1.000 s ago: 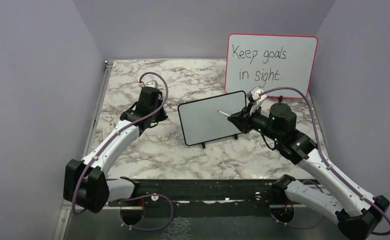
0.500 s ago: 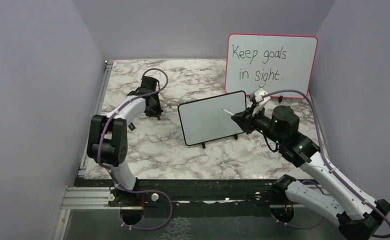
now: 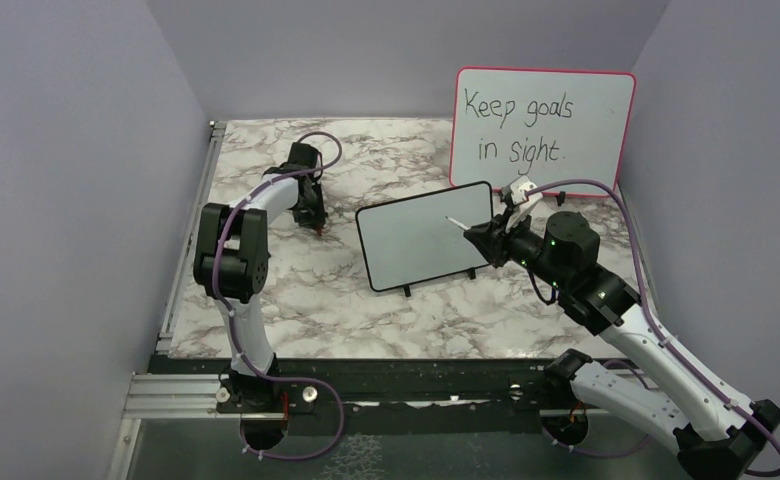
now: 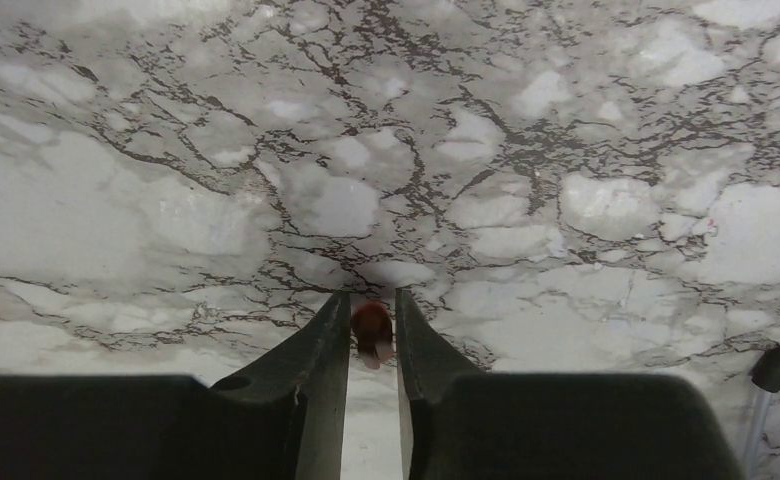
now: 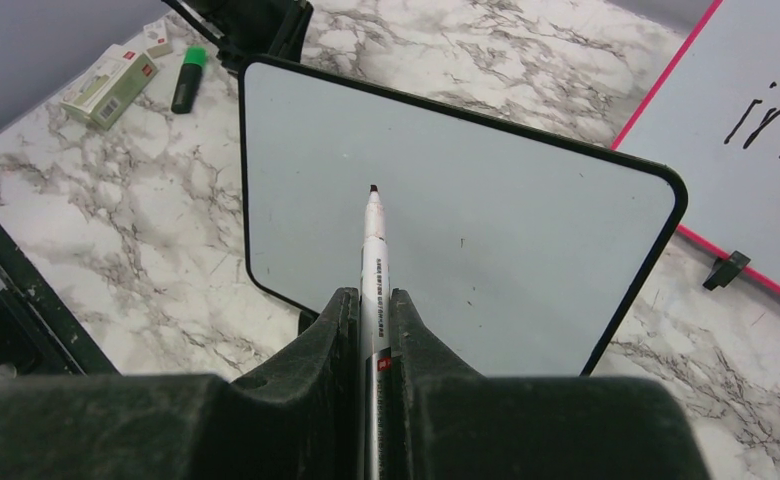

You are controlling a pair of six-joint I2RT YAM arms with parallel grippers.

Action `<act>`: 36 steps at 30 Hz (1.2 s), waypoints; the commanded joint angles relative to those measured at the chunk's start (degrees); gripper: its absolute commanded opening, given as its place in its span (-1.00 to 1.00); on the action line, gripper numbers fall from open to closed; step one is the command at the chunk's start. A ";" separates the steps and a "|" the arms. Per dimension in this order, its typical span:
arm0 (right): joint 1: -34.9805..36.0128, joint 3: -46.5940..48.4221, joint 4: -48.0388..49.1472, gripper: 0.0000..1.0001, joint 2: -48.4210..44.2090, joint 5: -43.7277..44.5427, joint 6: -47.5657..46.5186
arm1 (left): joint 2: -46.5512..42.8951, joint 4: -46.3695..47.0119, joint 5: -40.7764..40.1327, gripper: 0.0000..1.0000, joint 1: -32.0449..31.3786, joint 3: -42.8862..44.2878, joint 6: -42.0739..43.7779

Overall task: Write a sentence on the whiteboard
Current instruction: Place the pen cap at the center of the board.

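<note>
The whiteboard [image 3: 421, 243] stands mid-table on two small black feet, its black-framed face [image 5: 466, 230] blank; no sentence shows on it. My right gripper [image 3: 479, 236] is shut on a white marker [image 5: 374, 255]. The marker's dark uncapped tip [image 5: 373, 189] points at the board's middle, just off its face. Left of the board, my left gripper [image 3: 318, 222] points down at the marble. A small red-brown marker cap [image 4: 372, 330] sits between its fingertips [image 4: 338, 325], which stand narrowly apart. The cap is blurred, and whether it is still pinched I cannot tell.
A larger pink-framed board [image 3: 541, 125] reading "Keep goals in sight" leans on the back wall behind the whiteboard. A green marker [image 5: 188, 78] and a small box [image 5: 111, 85] lie at the table's left edge. Purple walls close in three sides.
My left arm has lowered its gripper to just above the table, now pointing down at it. The right gripper with the marker shifted slightly right.
</note>
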 commanded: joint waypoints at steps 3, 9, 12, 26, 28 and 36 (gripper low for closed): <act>-0.06 -0.21 -1.04 -0.99 -0.29 1.71 -0.72 | 1.14 -1.03 -1.67 -0.37 0.52 0.92 1.19; -0.08 0.10 -1.77 -0.99 -0.33 2.22 -0.72 | -3.22 -0.83 -3.43 -0.11 0.49 0.37 1.28; -0.01 0.49 -2.47 -0.99 -0.40 2.75 -0.94 | -8.05 0.48 -5.21 0.13 0.53 -1.05 1.11; -0.05 3.19 -3.72 -0.99 -0.27 2.44 -1.10 | -39.20 16.17 -4.41 0.98 0.40 -16.80 4.30; 0.01 4.23 -4.08 -0.99 0.08 2.41 -1.45 | -43.07 18.01 -4.72 0.98 0.44 -19.14 4.74; -0.02 7.12 -5.30 -0.99 1.94 2.22 -2.21 | -51.35 23.13 -5.14 0.98 0.44 -25.26 7.22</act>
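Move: The left hand holds the red pen cap pointing down between its fingertips, the cap's middle about 2 cm below and 1 cm ahead, over bare table. The whiteboard's middle stands some 23 cm to the right, 4 cm nearer the base and about 5 cm higher; the green-capped marker lies about 13 cm left, 3 cm back and 3 cm below. From the right hand the cap is roughly 30 cm left, 17 cm ahead and 26 cm down. Down by only about 1 cm, then nearly still as the left fingers open and let go of the pen cap on the table; from there the left hand climbs some 20 cm straight off the cap, fingers spreading wide and wrist tipping up about 45 degrees, drawing back about 5 cm and slightly left near the end. The right hand keeps its hold on the pen, dipping a little, then rising. ##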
